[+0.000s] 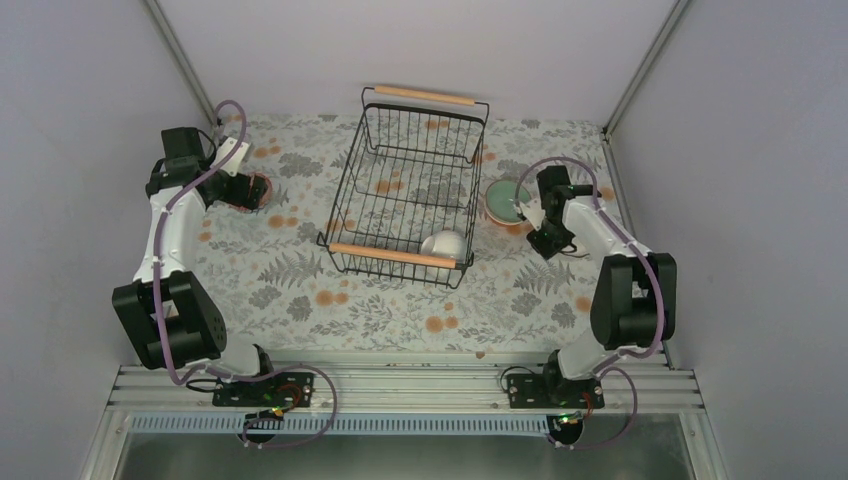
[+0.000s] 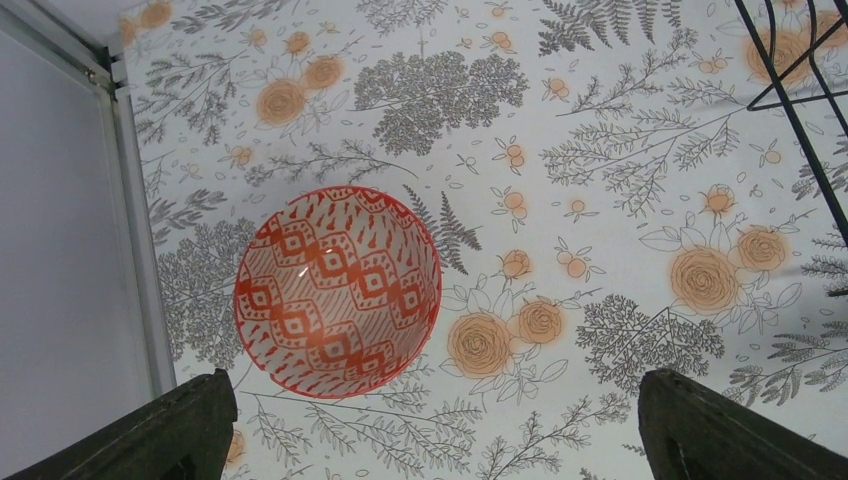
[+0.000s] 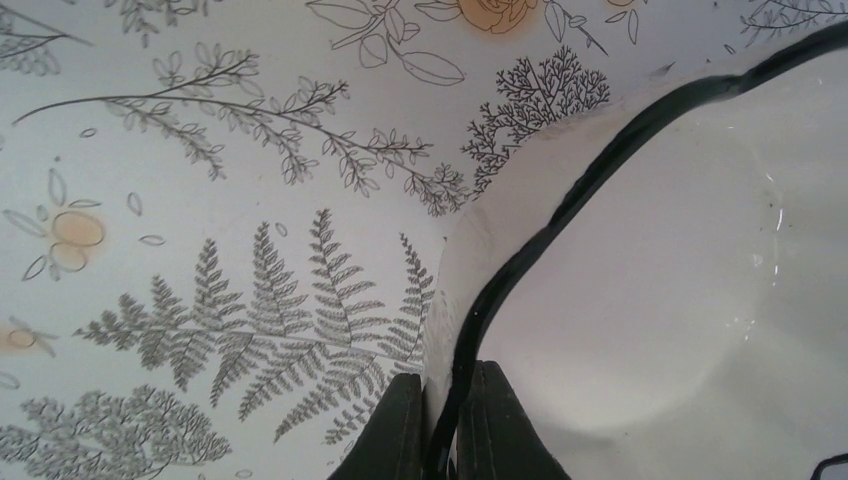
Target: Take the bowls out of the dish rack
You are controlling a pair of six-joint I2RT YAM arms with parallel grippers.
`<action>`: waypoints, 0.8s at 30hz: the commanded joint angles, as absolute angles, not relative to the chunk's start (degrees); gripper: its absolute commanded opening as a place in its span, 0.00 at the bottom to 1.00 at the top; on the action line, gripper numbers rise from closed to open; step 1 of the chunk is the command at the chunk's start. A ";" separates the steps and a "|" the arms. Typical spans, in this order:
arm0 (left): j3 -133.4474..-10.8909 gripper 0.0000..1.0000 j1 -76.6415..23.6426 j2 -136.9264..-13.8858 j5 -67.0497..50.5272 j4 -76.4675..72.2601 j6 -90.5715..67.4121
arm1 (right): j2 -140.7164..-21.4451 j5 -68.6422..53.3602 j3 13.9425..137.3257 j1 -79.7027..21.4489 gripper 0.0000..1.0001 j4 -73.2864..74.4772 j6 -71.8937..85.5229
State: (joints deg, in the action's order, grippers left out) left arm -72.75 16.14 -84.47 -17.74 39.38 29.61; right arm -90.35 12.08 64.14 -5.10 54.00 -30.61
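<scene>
The black wire dish rack with wooden handles stands mid-table. One white bowl lies in its near right corner. My left gripper is open and hovers over a pinkish-orange patterned bowl that sits upright on the table at the left; its fingers touch nothing. My right gripper is shut on the dark-trimmed rim of a white bowl, one finger inside and one outside. In the top view this bowl is to the right of a mint-green bowl that sits right of the rack, and apart from it.
The floral tablecloth covers the table. The enclosure's left wall and frame run close beside the patterned bowl. The rack's corner wires show at the upper right of the left wrist view.
</scene>
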 commanded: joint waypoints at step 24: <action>-69.45 1.00 16.52 -83.58 -10.46 37.18 31.62 | -97.89 8.57 67.91 -1.35 0.41 47.81 -29.84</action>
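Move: The right hand pinches the left rim of the black-edged white bowl; the bare table spot for it lies about 5 cm ahead, 6 cm right and 8 cm below. The green bowl, stacked in another, stands some 12 cm ahead and 9 cm left of this hand, 5 cm lower; the white dish in the rack is 2 cm ahead, 23 cm left and 5 cm lower. From the left hand that spot is roughly 70 cm right, 4 cm back and 20 cm down. The right hand lowers the black-rimmed white bowl about 3.5 cm while easing some 2.5 cm forward, bringing it down onto the bare table to the right of the stacked green bowl, with the wrist kept almost pointing straight down. Once the descent slows, the fingers open to over a third of their range and let go of the rim, staying astride it as the hand creeps on forward and lifts barely half a centimetre; meanwhile the open left hand drifts about 1.5 cm left. ##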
